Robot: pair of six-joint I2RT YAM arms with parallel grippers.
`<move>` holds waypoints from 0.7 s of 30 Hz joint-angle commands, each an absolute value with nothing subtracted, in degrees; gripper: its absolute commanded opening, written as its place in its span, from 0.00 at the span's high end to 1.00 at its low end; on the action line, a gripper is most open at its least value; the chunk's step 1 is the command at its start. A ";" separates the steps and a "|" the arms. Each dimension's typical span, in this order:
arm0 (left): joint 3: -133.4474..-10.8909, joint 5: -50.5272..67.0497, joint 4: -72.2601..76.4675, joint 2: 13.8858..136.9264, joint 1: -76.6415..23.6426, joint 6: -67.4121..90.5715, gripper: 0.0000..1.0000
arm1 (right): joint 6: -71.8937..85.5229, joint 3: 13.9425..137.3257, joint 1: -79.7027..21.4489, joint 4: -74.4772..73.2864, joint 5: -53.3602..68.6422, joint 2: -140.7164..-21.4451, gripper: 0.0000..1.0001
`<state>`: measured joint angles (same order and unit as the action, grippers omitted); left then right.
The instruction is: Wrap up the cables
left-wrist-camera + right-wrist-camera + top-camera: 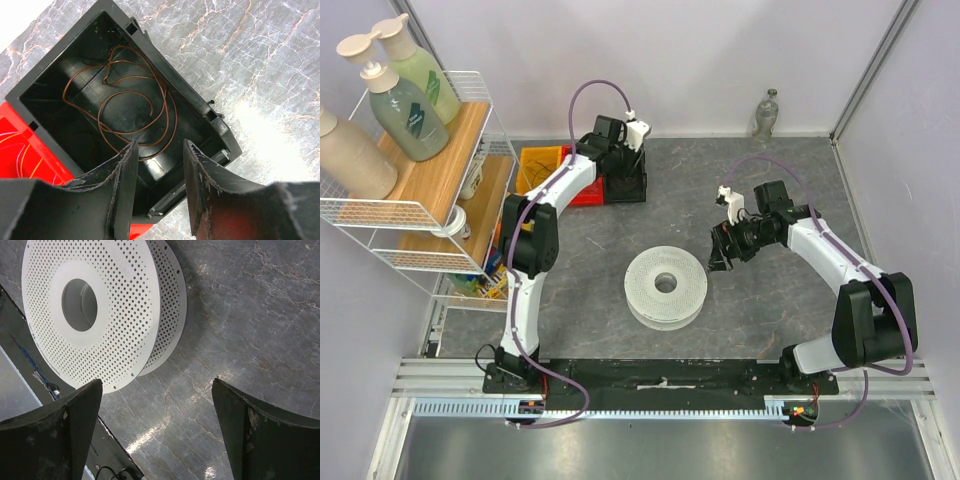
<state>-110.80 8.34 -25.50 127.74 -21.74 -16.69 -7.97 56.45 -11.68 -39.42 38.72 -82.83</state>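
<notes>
A thin brown cable (150, 107) lies loosely coiled inside a black open bin (207, 111) at the back of the table (625, 186). My left gripper (160, 146) hangs over the bin's near edge, jaws open and empty; it also shows in the top view (620, 160). A white perforated round spool (665, 286) lies flat at the table's middle with no cable on it. My right gripper (720, 258) hovers just right of the spool (95, 310), jaws wide open and empty over bare table (157, 382).
A red bin (584, 190) and a yellow bin (540, 166) sit left of the black bin. A wire shelf (420, 205) with pump bottles stands at the left. A small bottle (767, 113) stands at the back wall. A black rail (660, 372) runs along the front.
</notes>
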 commanded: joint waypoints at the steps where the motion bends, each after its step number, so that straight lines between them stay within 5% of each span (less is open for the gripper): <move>1: -113.73 10.81 -21.10 129.72 -21.71 -20.48 0.53 | -6.95 55.46 -10.64 -37.71 39.72 -80.77 0.02; 21: -116.98 11.51 -16.00 137.64 -21.62 -20.13 0.53 | -6.68 55.72 -9.40 -37.97 43.94 -82.00 0.02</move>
<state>-113.86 11.92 -19.84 136.55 -21.69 -18.37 -7.18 55.68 -9.82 -39.00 41.25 -82.43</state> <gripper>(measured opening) 0.462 0.982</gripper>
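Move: The brown cable lies coiled in the black bin, its middle about 6 cm ahead of the half-open left hand, roughly straight on, and some 9 cm below. The middle of the black bin is about 3 cm ahead; beside it the red bin is some 10 cm to the hand's left and 3 cm ahead, the yellow bin about 20 cm left and 3 cm ahead, all some 8 cm lower. From the right hand the cable is roughly 33 cm ahead, 20 cm left and 9 cm down. With no touch to be seen yet, the left hand sinks about 5 cm towards the cable in the black bin, edging some 2 cm forward and 2 cm right, so that its fingers come close to the bin's right-hand rim. The fingers stay about half open and the wrist hardly turns. ##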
